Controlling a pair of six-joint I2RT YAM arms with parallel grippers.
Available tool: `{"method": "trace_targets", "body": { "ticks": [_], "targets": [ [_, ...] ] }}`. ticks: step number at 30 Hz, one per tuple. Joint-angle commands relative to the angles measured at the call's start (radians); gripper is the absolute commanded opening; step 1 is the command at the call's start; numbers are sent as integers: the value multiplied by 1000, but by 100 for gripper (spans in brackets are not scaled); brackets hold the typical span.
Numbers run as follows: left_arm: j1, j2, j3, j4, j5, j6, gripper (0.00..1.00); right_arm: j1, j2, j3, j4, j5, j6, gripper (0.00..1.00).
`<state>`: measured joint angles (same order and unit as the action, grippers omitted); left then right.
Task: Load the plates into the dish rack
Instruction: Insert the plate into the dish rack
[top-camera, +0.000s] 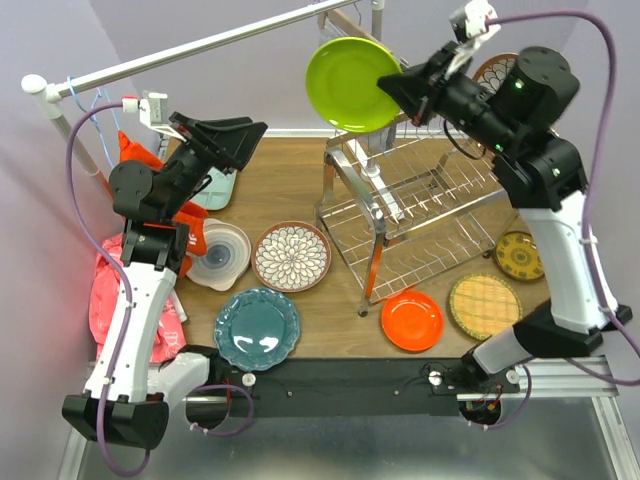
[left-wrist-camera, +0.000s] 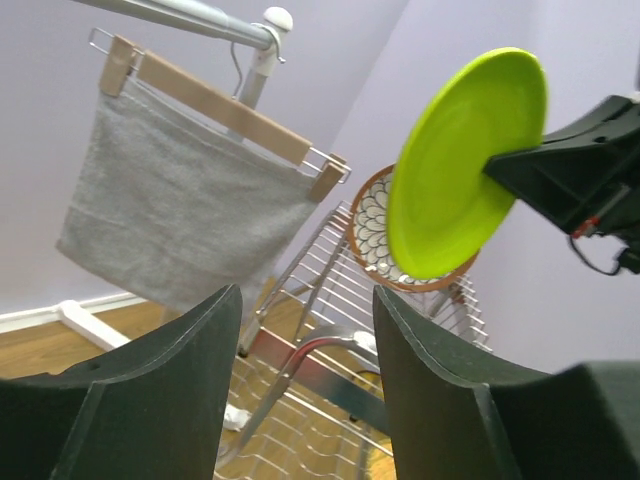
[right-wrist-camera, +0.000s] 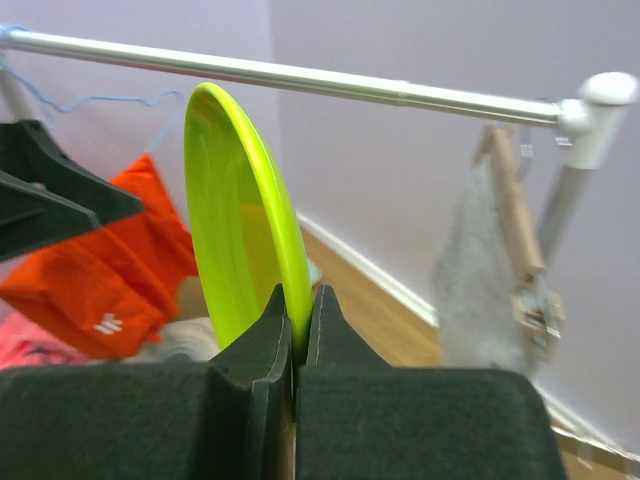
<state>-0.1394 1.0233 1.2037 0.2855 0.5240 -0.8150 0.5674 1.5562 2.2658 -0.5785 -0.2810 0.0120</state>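
Note:
My right gripper (top-camera: 398, 90) is shut on the rim of a lime green plate (top-camera: 350, 85), holding it upright in the air above the left end of the dish rack (top-camera: 420, 200). In the right wrist view its jaws (right-wrist-camera: 300, 318) pinch the plate's edge (right-wrist-camera: 235, 220). A brown-rimmed floral plate (top-camera: 497, 70) stands in the rack's upper tier. My left gripper (top-camera: 255, 133) hangs open and empty left of the rack, its fingers (left-wrist-camera: 200, 380) apart. On the table lie a floral plate (top-camera: 291, 256), teal (top-camera: 257, 328), orange (top-camera: 411, 320), yellow woven (top-camera: 484, 305), dark-yellow (top-camera: 519, 255) and white (top-camera: 222, 252) plates.
A long white clothes rail (top-camera: 200, 45) crosses above the back of the table. A grey cloth on a wooden hanger (left-wrist-camera: 190, 210) hangs from it behind the rack. Red (top-camera: 135, 150) and pink (top-camera: 105, 295) garments lie bunched at the left edge.

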Motion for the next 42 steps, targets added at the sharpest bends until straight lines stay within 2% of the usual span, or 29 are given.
{"method": "trace_targets", "body": {
  "ticks": [1, 13, 21, 36, 42],
  "targets": [
    [6, -46, 0, -118, -73, 148, 65, -4, -133, -109, 23, 216, -223, 1],
    [26, -108, -81, -164, -150, 177, 66, -242, -286, -373, 29, 365, -349, 1],
    [29, -114, -96, -197, -154, 208, 66, -374, -309, -451, 29, 382, -359, 1],
    [37, -126, -127, -210, -150, 227, 66, -466, -323, -512, 28, 387, -411, 1],
    [37, -124, -133, -213, -145, 228, 66, -526, -320, -545, 26, 329, -409, 1]
  ]
}}
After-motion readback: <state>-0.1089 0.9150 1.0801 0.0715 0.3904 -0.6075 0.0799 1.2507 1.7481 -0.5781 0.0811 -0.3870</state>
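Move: The right hand holds the green plate by its rim. Its slot, on the rack's upper tier, lies about 26 cm to the right, 12 cm ahead and 14 cm lower; the patterned plate stands beside it, some 29 cm right, 13 cm ahead and 11 cm lower. The gray cloth hangs about 20 cm ahead, 8 cm left and 8 cm lower. From the empty left hand the slot is roughly 40 cm right, 24 cm ahead and 8 cm lower. Keeping its pinch on the green plate's rim, the right hand sweeps about 26 cm to the right, away from the gray cloth and the left hand, sinking some 10 cm after a level start as it closes on the upper-tier slot beside the patterned plate, while the wrist swings about 50 degrees clockwise and rolls its left side down so that the fingers end up pointing forward. The left hand, empty and still wide open, sinks about 7 cm and drifts a little left, turning slightly counter-clockwise. ##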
